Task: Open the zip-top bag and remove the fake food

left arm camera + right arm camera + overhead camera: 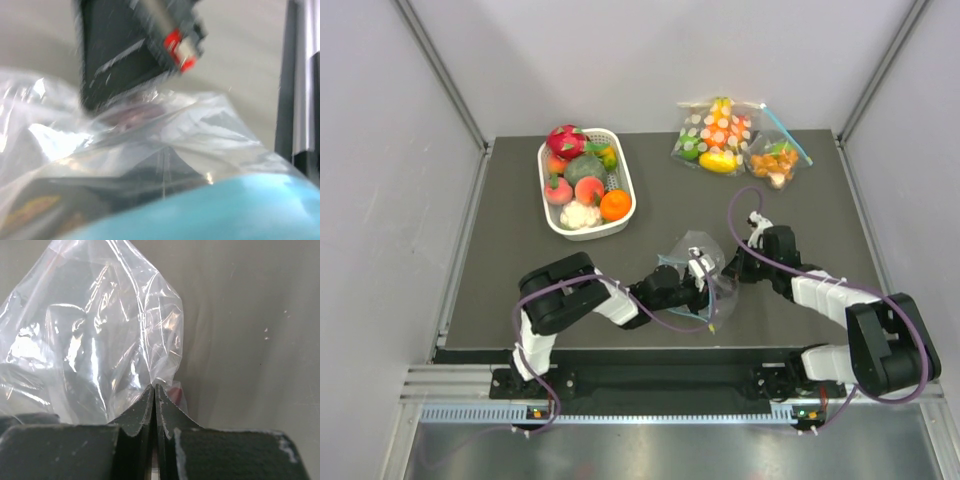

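The clear zip-top bag [692, 245] lies crumpled mid-table between my two grippers and has a pink-red item inside. My right gripper [740, 258] pinches a fold of the bag [90, 340]; its fingertips [155, 387] are pressed together on the plastic. My left gripper [705, 292] is in the bag's open mouth. In the left wrist view the bag [150, 135] and its teal zip strip [240, 210] cover the jaws, so the fingers are hidden. More fake food, a pink-red dragon fruit [566, 140] and peaches [589, 190], lies in the white basket [620, 226].
The basket at the back left also holds a cabbage, a cauliflower and an orange. A polka-dot bag of toy food [715, 135] and a small bag of orange pieces [775, 160] lie at the back right. Grey walls enclose the dark table.
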You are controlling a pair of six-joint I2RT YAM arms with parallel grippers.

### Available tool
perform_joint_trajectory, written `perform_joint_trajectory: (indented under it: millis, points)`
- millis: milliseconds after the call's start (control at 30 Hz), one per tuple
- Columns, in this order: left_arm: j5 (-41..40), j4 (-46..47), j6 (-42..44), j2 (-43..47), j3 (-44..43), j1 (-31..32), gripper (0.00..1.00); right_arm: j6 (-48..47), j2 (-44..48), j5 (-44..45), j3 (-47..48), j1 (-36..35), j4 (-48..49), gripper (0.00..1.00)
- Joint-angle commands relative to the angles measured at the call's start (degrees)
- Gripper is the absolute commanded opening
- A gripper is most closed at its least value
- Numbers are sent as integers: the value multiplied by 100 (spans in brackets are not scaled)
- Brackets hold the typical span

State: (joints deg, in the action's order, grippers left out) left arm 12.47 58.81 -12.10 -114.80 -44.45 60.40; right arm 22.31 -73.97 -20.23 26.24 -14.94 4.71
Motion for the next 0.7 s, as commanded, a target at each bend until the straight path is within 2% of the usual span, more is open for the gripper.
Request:
perform_joint_trajectory:
  millis: [0, 100, 233, 333, 367, 467, 567, 667]
  points:
    - [-341, -255, 181, 615, 296, -64, 0, -59, 164, -122, -40, -9, -155, 0]
    - [-394, -238, 208, 976, 551, -72, 0, -103, 208, -104, -40, 61, -190, 0]
    - [-255, -229, 243, 1013, 551, -64, 0, -130, 208, -139, -40, 96, -207, 0]
    - [-79, -186, 243, 750, 288, -64, 8, -112, 191, -183, -66, 88, -190, 0]
    - [-34, -142, 208, 679, 183, -72, 18, -112, 225, -174, -75, 96, -207, 0]
    - [-34, -97, 181, 398, -28, -64, 33, -112, 287, -183, -84, 88, -234, 0]
    - [10, -159, 217, 257, -187, -64, 38, -130, 313, -183, -75, 88, -243, 0]
    - [10, -246, 208, 126, -327, -64, 40, -112, 279, -201, -66, 88, -234, 0]
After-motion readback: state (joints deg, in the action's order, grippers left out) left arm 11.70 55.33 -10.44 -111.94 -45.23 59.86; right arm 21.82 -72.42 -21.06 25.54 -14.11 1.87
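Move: The red fake food left in the bag lies some 6 cm to the left hand's right, 3 cm ahead and about 2 cm lower. The open blue zip strip is roughly 6 cm to that hand's left and 2 cm ahead, about level with it, and the right gripper's tips are around 6 cm to its right and 5 cm ahead. From the right hand, the red food is about 2 cm back, straight below by some 2 cm. The bag's clear film stays pinched in the shut right fingers, which ease back about 1 cm. At the bag's mouth the left hand, fingers already shut, draws left about 3 cm away from the red food and rises some 2 cm, then opens to under half and slides back right towards it by about 2.5 cm, its fingers still pointing right. ##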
